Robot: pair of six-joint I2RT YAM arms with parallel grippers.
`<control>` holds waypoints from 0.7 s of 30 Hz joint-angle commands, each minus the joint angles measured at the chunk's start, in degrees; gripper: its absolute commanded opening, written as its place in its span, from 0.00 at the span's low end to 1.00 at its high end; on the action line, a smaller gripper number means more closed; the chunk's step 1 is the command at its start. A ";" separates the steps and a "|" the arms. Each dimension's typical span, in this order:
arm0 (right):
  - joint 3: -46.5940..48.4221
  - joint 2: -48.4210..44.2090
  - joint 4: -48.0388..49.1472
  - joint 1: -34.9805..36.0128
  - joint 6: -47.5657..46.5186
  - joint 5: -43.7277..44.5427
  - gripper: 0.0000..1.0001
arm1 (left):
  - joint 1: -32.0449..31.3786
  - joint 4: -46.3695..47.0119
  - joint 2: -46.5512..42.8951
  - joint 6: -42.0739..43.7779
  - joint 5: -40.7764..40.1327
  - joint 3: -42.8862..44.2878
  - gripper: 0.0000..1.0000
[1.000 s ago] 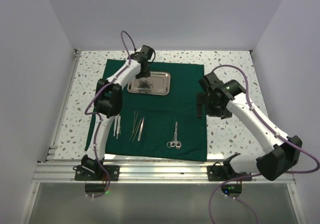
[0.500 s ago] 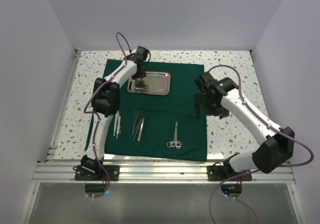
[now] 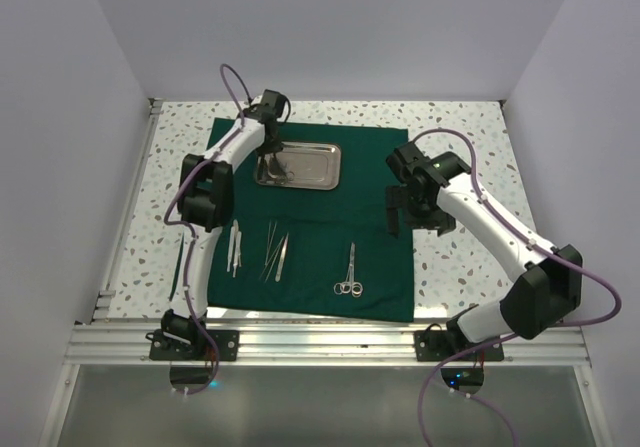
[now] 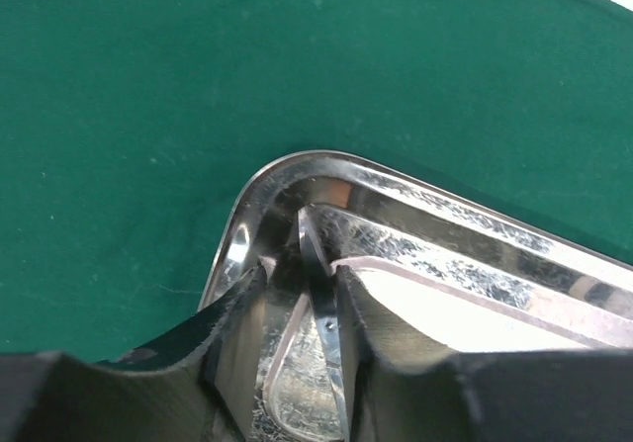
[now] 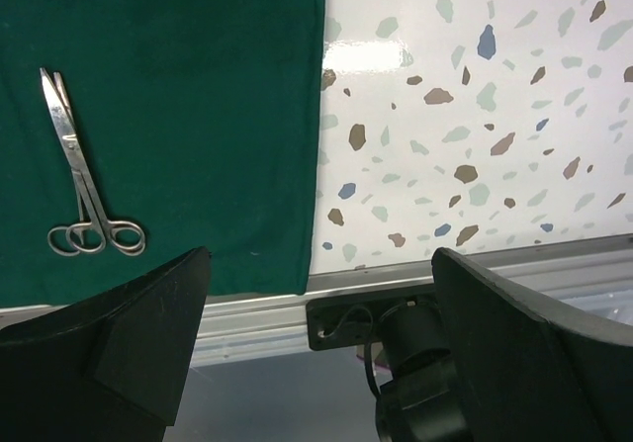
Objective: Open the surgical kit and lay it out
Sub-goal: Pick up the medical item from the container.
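Note:
The surgical kit's dark green cloth (image 3: 370, 197) lies spread flat. On its far part sits the steel tray (image 3: 315, 167). My left gripper (image 3: 270, 157) reaches down into the tray's left end. In the left wrist view its fingers (image 4: 223, 309) stand partly closed in the tray's rounded corner (image 4: 297, 155). A slim silver instrument (image 4: 321, 294) stands between them against the right finger, with a gap on the left side. Ring-handled forceps (image 3: 349, 272) and slim tools (image 3: 276, 250) (image 3: 235, 247) lie on the near cloth. My right gripper (image 3: 393, 217) hangs open and empty above the cloth's right edge.
The right wrist view shows the forceps (image 5: 84, 195) on the cloth (image 5: 198, 86), speckled tabletop (image 5: 475, 116) to the right and the metal rail (image 5: 257, 309) at the near edge. A thin dark strip (image 3: 178, 267) of the cloth shows left of my left arm. White walls enclose the table.
My left gripper has slid left from the tray's middle into its left corner. The right gripper has stayed nearly still above the cloth's edge, jaws still wide.

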 commanded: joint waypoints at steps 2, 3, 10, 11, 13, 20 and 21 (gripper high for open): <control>2.72 1.08 0.49 -0.27 -0.80 0.64 0.98 | 1.65 0.28 2.33 0.43 0.81 -0.30 0.33; 2.80 1.17 0.57 -0.27 -0.80 0.73 0.99 | 1.74 0.02 2.59 0.51 1.08 -0.29 0.31; 3.68 2.32 0.49 -0.71 -1.06 0.47 0.98 | 1.74 -0.60 5.14 0.87 2.39 -0.29 0.18; 3.60 2.40 0.49 -0.63 -1.06 0.55 0.98 | 1.74 -0.69 5.41 0.87 2.57 -0.56 0.14; 3.51 2.58 0.75 -0.80 -1.33 0.38 0.98 | 1.74 -0.60 6.20 1.13 3.27 -1.08 0.10; 3.77 2.05 1.01 -1.15 -1.59 -0.06 0.98 | 1.74 1.76 5.42 3.33 7.22 -2.05 0.00; 3.68 1.88 1.19 -1.15 -1.68 -0.06 0.99 | 1.74 2.29 3.84 3.59 8.71 -2.23 0.00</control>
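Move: The medical item, a thin pointed instrument, already lies between the left hand's open fingers, its middle about 3 cm back, 2 cm right and 1 cm below. The tray holding it has its middle some 8 cm to that hand's right and 4 cm back, about 1 cm below. From the right hand the item lies roughly 30 cm ahead, 33 cm left and 14 cm lower. The left hand eases about 1 cm forward while its fingers close and pinch the medical item near its tip. ##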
